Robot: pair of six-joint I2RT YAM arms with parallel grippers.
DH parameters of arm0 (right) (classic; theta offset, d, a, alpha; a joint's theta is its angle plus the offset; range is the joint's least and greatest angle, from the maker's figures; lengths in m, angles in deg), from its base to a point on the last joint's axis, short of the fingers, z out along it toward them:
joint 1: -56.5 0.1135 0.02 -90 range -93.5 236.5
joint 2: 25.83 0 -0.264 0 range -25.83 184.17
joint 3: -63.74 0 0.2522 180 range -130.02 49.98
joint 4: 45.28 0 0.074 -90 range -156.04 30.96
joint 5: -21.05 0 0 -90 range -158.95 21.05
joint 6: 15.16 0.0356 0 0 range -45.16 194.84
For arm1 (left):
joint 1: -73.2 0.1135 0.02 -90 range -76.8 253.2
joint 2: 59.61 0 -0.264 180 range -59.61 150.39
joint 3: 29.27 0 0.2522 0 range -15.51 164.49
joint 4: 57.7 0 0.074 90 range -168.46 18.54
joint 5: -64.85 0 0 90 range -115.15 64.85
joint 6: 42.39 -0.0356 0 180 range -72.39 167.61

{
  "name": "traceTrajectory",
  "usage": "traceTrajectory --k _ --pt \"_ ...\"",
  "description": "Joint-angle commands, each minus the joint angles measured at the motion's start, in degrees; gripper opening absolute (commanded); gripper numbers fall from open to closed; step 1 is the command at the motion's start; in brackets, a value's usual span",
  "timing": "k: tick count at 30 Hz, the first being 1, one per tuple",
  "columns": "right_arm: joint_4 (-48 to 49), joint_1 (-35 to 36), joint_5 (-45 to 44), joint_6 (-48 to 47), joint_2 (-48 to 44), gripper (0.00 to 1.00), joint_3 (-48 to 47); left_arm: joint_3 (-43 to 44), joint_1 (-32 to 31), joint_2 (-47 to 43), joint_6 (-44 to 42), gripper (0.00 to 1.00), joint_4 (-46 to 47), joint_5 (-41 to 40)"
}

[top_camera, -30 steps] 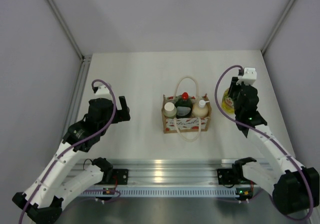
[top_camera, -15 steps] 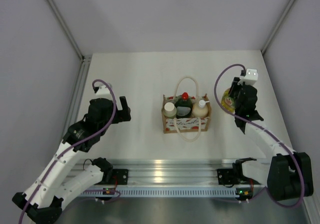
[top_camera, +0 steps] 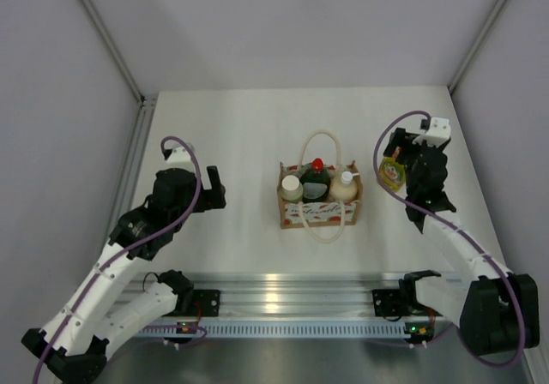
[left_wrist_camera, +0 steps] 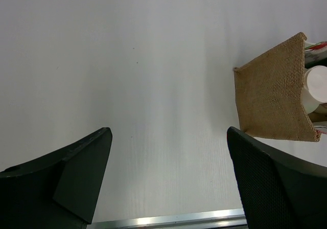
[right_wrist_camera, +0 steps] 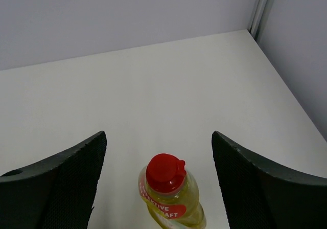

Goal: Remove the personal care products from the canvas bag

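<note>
The canvas bag (top_camera: 319, 211) stands mid-table, its tan side also in the left wrist view (left_wrist_camera: 273, 98). Inside it are a pale bottle with a white cap (top_camera: 292, 187), a dark green bottle with a red cap (top_camera: 316, 181) and a cream bottle with a white nozzle (top_camera: 345, 186). A yellow bottle with a red cap (top_camera: 392, 172) (right_wrist_camera: 171, 193) stands upright on the table at the right. My right gripper (top_camera: 396, 163) (right_wrist_camera: 158, 135) is open around it, both fingers well apart from it. My left gripper (top_camera: 212, 187) (left_wrist_camera: 168, 133) hangs open and empty left of the bag.
The bag's cream rope handles (top_camera: 323, 137) loop out toward the back and the front. Grey walls enclose the table on three sides; the right wall (right_wrist_camera: 301, 50) is close to the yellow bottle. A metal rail (top_camera: 283, 294) runs along the near edge.
My right gripper has opened and let go of the yellow bottle, which now stands by itself on the table. The left arm has barely moved.
</note>
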Motion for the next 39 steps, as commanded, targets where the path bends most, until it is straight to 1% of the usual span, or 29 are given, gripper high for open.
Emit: traceTrajectory --k 1,2,3,6,7,9,10,12,13,14,16,18,19,23,24,25,28,35,38,39 --pt "-3.22 -0.78 2.33 2.67 -4.23 0.81 -5.76 0.24 -0.11 1.07 -0.87 0.98 3.32 1.35" --pt "-6.45 -0.78 3.13 3.11 -5.89 0.83 -6.28 0.42 -0.2 1.59 -0.69 0.98 3.32 2.14" --pt "-8.05 -0.78 4.53 3.9 -6.78 0.84 -7.33 0.68 -0.12 2.64 -0.52 0.98 3.32 4.58" --pt "-13.68 -0.7 7.6 4.78 -10.55 0.85 -8.74 2.44 -0.2 4.58 1.94 0.98 3.15 7.41" --pt "-14.91 -0.7 10.57 4.96 -11.35 0.85 -9.01 2.97 -0.12 5.46 4.47 0.98 3.23 10.37" --pt "-18.33 -0.61 15.15 6.1 -13.2 0.84 -9.8 3.24 -0.11 6.69 7.21 0.98 4.63 13.73" --pt "-19.13 -0.09 21.27 6.37 -13.46 0.84 -9.98 3.32 -0.11 7.31 9.57 0.98 5.34 15.05" --pt "-20.11 0.97 26.75 7.07 -13.38 0.82 -10.07 2.98 -0.11 9.68 11.78 0.98 7.53 18.74" --pt "-20.2 2.63 31.56 6.98 -12.77 0.82 -9.98 2.62 -0.2 11.51 13.79 0.98 10.41 19.97" --pt "-20.2 3.6 33.52 7.07 -12.24 0.81 -9.98 2.45 -0.2 12.57 14.68 0.98 11.74 23.2" --pt "-20.02 7.1 37.13 6.02 -11.45 0.8 -9.46 2.53 -0.2 14.95 16.7 0.98 14.12 25.95" --pt "-19.93 10.01 36.63 4.18 -10.65 0.8 -8.58 2.79 -0.73 18.63 17.59 0.98 17.29 28.24" --pt "-19.93 13.07 34.71 3.82 -10.48 0.8 -8.31 2.88 -1.08 19.61 18.37 0.98 18.08 28.25" --pt "-19.76 20.47 31.36 1.8 -8.55 0.8 -7.96 2.88 -3.53 24.7 19.17 0.98 22.2 27.81" --pt "-19.84 21.7 30.04 0.84 -8.2 0.8 -8.05 3.06 -4.15 26.72 19.26 0.98 22.65 27.55" --pt "-19.93 23.72 26.63 0.48 -7.84 0.8 -8.13 3.5 -4.94 27.69 19.43 0.98 22.92 27.28" --pt "-19.85 25.14 21.52 0.3 -6.61 0.8 -8.14 4.11 -8.19 30.51 19.52 0.96 23.1 25.18" --pt "-16.51 26.37 22.21 -1.63 -2.14 0.78 -7.17 0.52 -8.99 30.34 21.11 0.95 23.53 21.22" --pt "-10.03 27.6 21.94 -2.94 0.5 0.76 -5.94 0.16 -8.99 30.6 21.11 0.94 23.53 21.39" --pt "-10.0 27.87 21.94 -3.47 1.29 0.75 -5.76 0.07 -8.99 30.69 21.11 0.94 23.54 21.48"
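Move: The red-capped green bottle, in the bag, is some 24 cm to the right hand's left, 5 cm back, its middle about 10 cm below. From this hand the cream bottle is 16 cm left and 7 cm back, and the just-placed yellow bottle almost straight below, cap just under the fingers. For the left hand, the white-capped bottle stands about 22 cm right, 7 cm ahead, 14 cm down, with the green bottle 6 cm farther right and 2 cm farther out. Up and slightly back, clear of the yellow bottle, the open right hand lifts about 9 cm, then swings left and back to the bag, sinking again and turning some 50 degrees counter-clockwise to face the green bottle. Meanwhile the left hand sweeps about 17 cm right and 8 cm down to the bag's left side, tipping its open fingers down and rolling its left side lower, close to the white-capped bottle. ##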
